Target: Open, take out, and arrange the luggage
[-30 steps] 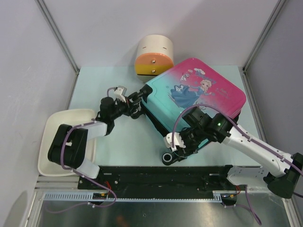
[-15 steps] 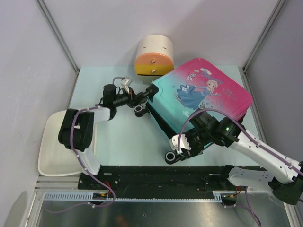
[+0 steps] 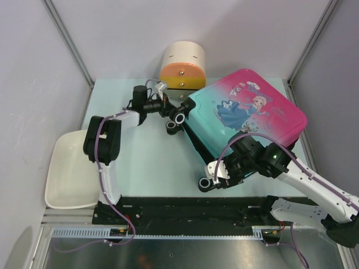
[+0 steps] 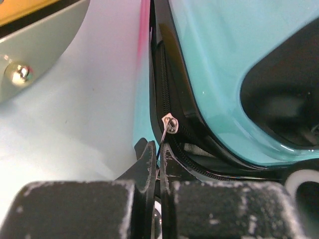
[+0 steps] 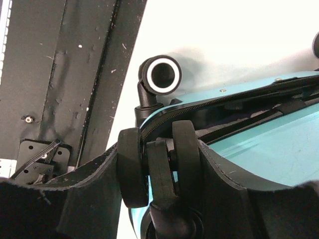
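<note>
The luggage [image 3: 249, 112] lies flat at the right of the table, teal fading to pink, with a princess print on top. My left gripper [image 3: 169, 107] reaches its back-left corner and is shut on the thin zipper pull [image 4: 164, 135] that hangs from the slider [image 4: 171, 123] on the black zip line beside the teal shell [image 4: 219, 64]. My right gripper [image 3: 225, 171] is at the luggage's front corner, jaws clamped on a twin black caster wheel [image 5: 159, 164]. A second wheel [image 5: 160, 74] with a white ring sits just beyond it.
A cream cylindrical box [image 3: 182, 67] with orange-yellow drawers stands just behind the luggage's left corner; its drawer knob [image 4: 17, 73] is close to my left fingers. A white tray [image 3: 67, 168] lies at the left edge. The black base rail [image 3: 185, 210] runs along the near edge.
My left gripper has travelled toward the back with the zipper pull, arm stretching out. The luggage has shifted right and back, and the right gripper moved with the wheel.
</note>
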`<control>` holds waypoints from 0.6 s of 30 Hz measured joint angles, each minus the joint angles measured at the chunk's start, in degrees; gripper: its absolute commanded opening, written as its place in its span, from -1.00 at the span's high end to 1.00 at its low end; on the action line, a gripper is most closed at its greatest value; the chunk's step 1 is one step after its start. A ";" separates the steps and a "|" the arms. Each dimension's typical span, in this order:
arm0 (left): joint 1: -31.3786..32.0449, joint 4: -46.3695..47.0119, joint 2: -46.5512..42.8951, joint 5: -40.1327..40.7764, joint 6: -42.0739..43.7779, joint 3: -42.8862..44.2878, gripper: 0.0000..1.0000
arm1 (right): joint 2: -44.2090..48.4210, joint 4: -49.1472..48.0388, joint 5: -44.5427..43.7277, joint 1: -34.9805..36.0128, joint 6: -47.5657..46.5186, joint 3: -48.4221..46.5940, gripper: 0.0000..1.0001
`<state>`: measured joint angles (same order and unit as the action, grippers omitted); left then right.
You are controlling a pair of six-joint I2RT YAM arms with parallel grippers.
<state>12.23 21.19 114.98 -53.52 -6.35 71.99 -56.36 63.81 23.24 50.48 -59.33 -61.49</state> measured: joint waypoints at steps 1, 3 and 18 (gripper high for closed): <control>0.48 -0.59 1.36 -0.42 0.42 1.97 1.00 | 0.17 -0.02 -0.28 -0.02 0.15 0.15 1.00; 1.33 -1.75 3.74 -1.33 1.40 5.49 0.99 | 0.46 0.04 -0.76 -0.33 0.39 0.46 1.00; 3.30 -3.52 7.74 -1.62 8.55 11.50 1.00 | 1.14 2.95 -5.14 -0.33 13.11 -1.44 -0.99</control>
<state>15.53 17.67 122.72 -55.13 2.20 83.48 -55.22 66.76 18.11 50.15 -46.22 -62.94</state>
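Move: The left hand already pinches the zipper pull; its slider on the suitcase's left end sits about 1 cm ahead, 2 cm right, level. From that hand the suitcase's upper far wheel is some 4 cm back, 3 cm right and 3 cm higher; the small drawer chest's middle is roughly 17 cm ahead, 4 cm right, level. The right gripper's jaws are around the upper near twin wheel, at its hand point; the lower near wheel is 1 cm back, 6 cm left and 10 cm lower. Rightward and a little forward, the left hand travels about 4 cm with the zipper pull still pinched in its shut fingers, stops past halfway and holds there, its wrist turning slightly clockwise. The right hand eases some 2 cm right, then late on opens its jaws nearly fully to let go of the upper near wheel, turning clockwise about 15 degrees. ##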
